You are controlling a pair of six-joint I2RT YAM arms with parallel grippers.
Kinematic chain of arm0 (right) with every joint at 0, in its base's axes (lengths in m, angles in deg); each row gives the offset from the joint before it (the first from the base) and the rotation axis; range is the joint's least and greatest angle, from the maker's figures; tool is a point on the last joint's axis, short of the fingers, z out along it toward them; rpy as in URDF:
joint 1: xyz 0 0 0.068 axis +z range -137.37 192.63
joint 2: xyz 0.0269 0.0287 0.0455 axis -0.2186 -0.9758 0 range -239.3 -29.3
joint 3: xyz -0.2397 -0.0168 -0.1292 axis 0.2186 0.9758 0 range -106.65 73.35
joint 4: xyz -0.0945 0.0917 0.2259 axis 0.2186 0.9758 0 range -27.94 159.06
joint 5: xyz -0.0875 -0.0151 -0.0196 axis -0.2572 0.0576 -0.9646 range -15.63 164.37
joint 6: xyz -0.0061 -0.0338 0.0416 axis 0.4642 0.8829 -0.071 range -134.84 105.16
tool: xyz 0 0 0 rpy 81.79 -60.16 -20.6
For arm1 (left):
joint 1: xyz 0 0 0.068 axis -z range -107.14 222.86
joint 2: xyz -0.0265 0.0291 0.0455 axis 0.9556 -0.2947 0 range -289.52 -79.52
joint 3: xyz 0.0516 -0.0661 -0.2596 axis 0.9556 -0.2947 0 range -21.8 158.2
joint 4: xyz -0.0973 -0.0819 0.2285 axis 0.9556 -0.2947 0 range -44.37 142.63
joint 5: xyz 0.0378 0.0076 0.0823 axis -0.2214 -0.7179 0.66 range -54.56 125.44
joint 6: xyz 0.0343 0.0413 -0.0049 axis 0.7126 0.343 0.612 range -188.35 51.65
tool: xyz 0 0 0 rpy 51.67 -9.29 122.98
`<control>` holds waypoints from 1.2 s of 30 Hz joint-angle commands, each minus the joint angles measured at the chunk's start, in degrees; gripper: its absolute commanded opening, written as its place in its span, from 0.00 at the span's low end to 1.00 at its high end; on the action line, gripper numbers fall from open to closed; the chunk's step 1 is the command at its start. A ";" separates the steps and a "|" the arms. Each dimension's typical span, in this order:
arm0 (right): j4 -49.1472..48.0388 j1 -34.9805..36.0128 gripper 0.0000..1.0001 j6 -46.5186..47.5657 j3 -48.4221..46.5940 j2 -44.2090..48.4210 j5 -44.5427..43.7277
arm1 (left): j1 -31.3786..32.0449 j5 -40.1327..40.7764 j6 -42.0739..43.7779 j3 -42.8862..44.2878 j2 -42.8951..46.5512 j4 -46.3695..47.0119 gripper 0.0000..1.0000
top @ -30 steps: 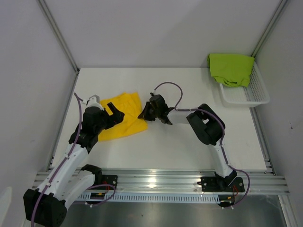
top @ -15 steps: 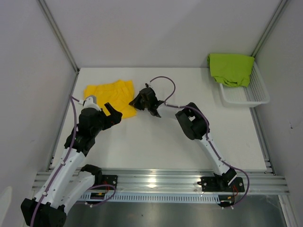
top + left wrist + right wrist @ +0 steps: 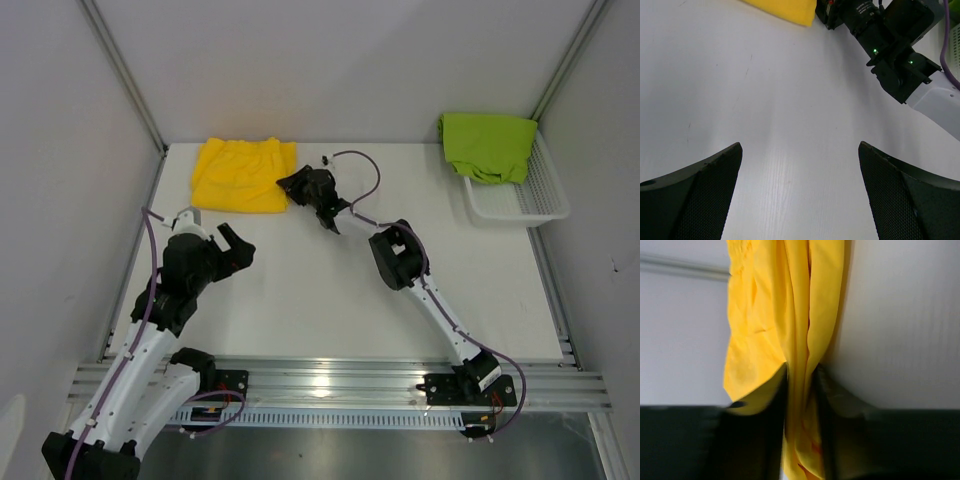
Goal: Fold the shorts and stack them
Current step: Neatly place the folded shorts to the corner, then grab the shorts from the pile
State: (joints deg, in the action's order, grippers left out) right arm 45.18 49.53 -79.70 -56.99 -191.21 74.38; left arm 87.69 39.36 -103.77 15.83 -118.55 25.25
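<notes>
The folded yellow shorts (image 3: 240,176) lie flat at the far left of the table. My right gripper (image 3: 291,184) is at their right edge, and in the right wrist view it (image 3: 800,380) is opening to let go of a fold of the yellow fabric (image 3: 785,305). My left gripper (image 3: 240,245) hovers nearer, apart from the shorts. It stands wide open (image 3: 800,150) over bare table, and a corner of the yellow shorts (image 3: 790,9) shows at the top of the left wrist view. The green shorts (image 3: 487,145) are draped over the far end of the basket.
The white mesh basket (image 3: 520,205) stands at the far right by the side wall. Grey walls close the table on the left, back and right. My right arm (image 3: 895,45) stretches diagonally across the middle, its cable looping above it.
My right gripper has dragged the yellow shorts from the left middle to the far left corner. My left arm has drawn back a little and stayed open.
</notes>
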 commanded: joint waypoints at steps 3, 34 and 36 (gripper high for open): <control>-5.18 -2.36 0.70 1.39 -7.81 -4.12 -0.80 | -0.24 0.21 1.41 2.45 -0.79 -0.31 0.99; 46.07 -25.13 1.00 59.83 -2.72 31.75 -22.40 | -0.24 -1.81 1.40 -4.40 0.26 9.45 0.99; 45.45 -25.30 0.99 61.42 -2.72 30.78 -25.48 | -0.24 -1.55 1.84 -4.32 0.53 8.92 0.99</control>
State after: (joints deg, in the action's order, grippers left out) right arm 85.26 23.70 -25.19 -58.17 -156.79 56.04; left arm 87.69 38.80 -103.23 11.72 -118.72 32.27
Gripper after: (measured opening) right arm 0.993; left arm 0.991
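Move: The folded yellow shorts have their right edge still between the right hand's barely parted fingers; their middle lies about 12 cm to its left, 3 cm ahead and 3 cm below. The green cloth is some 53 cm to this hand's right and 8 cm ahead, its white basket 62 cm right and roughly level. From the idle left hand the yellow shorts lie about 35 cm ahead, 4 cm left and 16 cm below. Right hand opens, freeing the shorts, then swings about 40 cm right and 25 up, towards the green cloth. ##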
